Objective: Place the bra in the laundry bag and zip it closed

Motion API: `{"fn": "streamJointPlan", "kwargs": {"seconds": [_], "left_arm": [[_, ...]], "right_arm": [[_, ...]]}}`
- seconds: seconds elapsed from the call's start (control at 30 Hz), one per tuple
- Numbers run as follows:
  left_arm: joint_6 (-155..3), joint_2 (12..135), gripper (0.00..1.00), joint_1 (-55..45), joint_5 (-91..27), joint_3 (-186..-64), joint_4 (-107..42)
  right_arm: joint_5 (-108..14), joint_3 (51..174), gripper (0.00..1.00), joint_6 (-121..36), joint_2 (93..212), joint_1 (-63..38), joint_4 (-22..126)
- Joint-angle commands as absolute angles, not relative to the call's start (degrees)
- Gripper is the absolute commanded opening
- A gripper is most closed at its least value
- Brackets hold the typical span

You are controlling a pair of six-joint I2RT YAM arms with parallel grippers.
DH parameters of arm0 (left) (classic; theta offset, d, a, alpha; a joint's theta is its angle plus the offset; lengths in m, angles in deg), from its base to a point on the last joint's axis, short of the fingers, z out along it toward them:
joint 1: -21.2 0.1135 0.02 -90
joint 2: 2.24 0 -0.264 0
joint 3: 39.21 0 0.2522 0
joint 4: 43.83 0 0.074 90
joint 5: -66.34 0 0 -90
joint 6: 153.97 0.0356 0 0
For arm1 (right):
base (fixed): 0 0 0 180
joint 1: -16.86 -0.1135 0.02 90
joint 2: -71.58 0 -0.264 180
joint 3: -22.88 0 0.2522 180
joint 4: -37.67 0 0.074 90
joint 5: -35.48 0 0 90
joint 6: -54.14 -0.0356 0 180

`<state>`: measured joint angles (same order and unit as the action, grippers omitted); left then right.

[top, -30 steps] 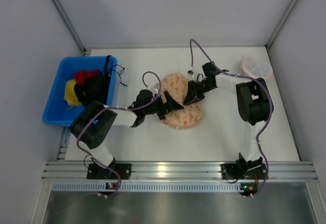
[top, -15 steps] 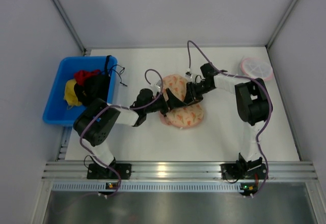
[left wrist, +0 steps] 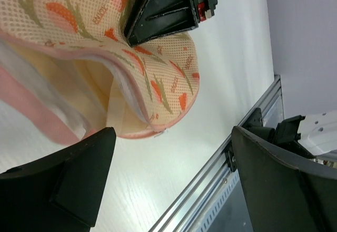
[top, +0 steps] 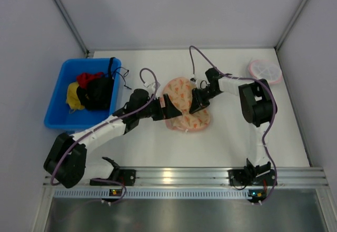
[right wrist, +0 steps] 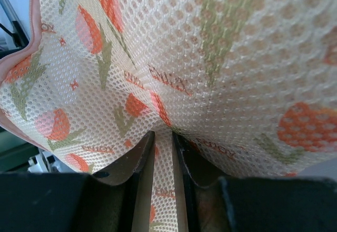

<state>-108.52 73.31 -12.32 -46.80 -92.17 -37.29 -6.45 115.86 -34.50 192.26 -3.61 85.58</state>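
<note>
The laundry bag (top: 185,104), cream-peach mesh with orange prints and a pink edge, lies mid-table. My right gripper (top: 197,103) is shut on a fold of its upper layer (right wrist: 221,58), with mesh pinched between the fingers, and holds that layer down near the table top. In the left wrist view the flap (left wrist: 158,68) gapes, and plain tan fabric, the bra (left wrist: 118,113), shows inside under it. My left gripper (top: 164,109) stands wide open at the bag's left edge, with only bare table between its fingers (left wrist: 63,184). From above the bra is hidden.
A blue bin (top: 59,92) with red, yellow and black clothes stands at the left. A round pink-rimmed white mesh item (top: 265,69) lies at the back right. An aluminium rail (top: 184,176) runs along the near edge, and grey walls enclose the table.
The left arm has swung its elbow down and to the left, and its gripper has drawn slightly back from the bag. The right gripper has stayed almost in place, still holding the flap.
</note>
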Motion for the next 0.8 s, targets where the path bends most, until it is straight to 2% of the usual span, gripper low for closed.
{"fn": "streamJointPlan", "kwargs": {"seconds": [0.0,0.1,0.5,0.77], "left_arm": [[-106.7,67.5,0.96,-10.4,-49.3,-89.9,-31.6],[-112.6,67.1,0.95,-10.2,-53.4,-87.5,-35.9],[-115.1,80.2,0.96,-12.1,-48.9,-90.7,-45.7],[-115.4,83.7,0.96,-12.7,-47.2,-92.3,-50.5]], "right_arm": [[-9.4,117.8,0.20,-31.3,194.0,-3.9,85.4],[-8.9,117.6,0.20,-31.3,193.7,-4.0,85.3],[-6.6,117.3,0.20,-31.7,192.7,-3.9,85.2],[-5.5,117.4,0.20,-31.9,192.5,-3.9,85.3]]}}
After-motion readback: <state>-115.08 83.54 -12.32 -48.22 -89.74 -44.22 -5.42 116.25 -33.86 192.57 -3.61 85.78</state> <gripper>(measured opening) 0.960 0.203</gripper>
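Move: The bag's open zip rim, at the near edge of the tulip-print mesh, lies roughly 10 cm below the left hand, about 1 cm back and 2 cm to its right. The bag's middle is some 8 cm ahead of that hand and 1 cm right; the pink border strip lies about 6 cm left and 2 cm ahead, both on the table. From the right hand the rim is about 7 cm back and 3 cm left, roughly at its height. The right fingers keep their pinch on the bag's mesh top, holding almost still, while the left hand touches nothing yet. After easing about 2 cm back and slightly left, the left hand sinks about 5 cm towards the open zip rim and comes forward again, tipping its fingers some 10 degrees further down with the jaws still wide open. ##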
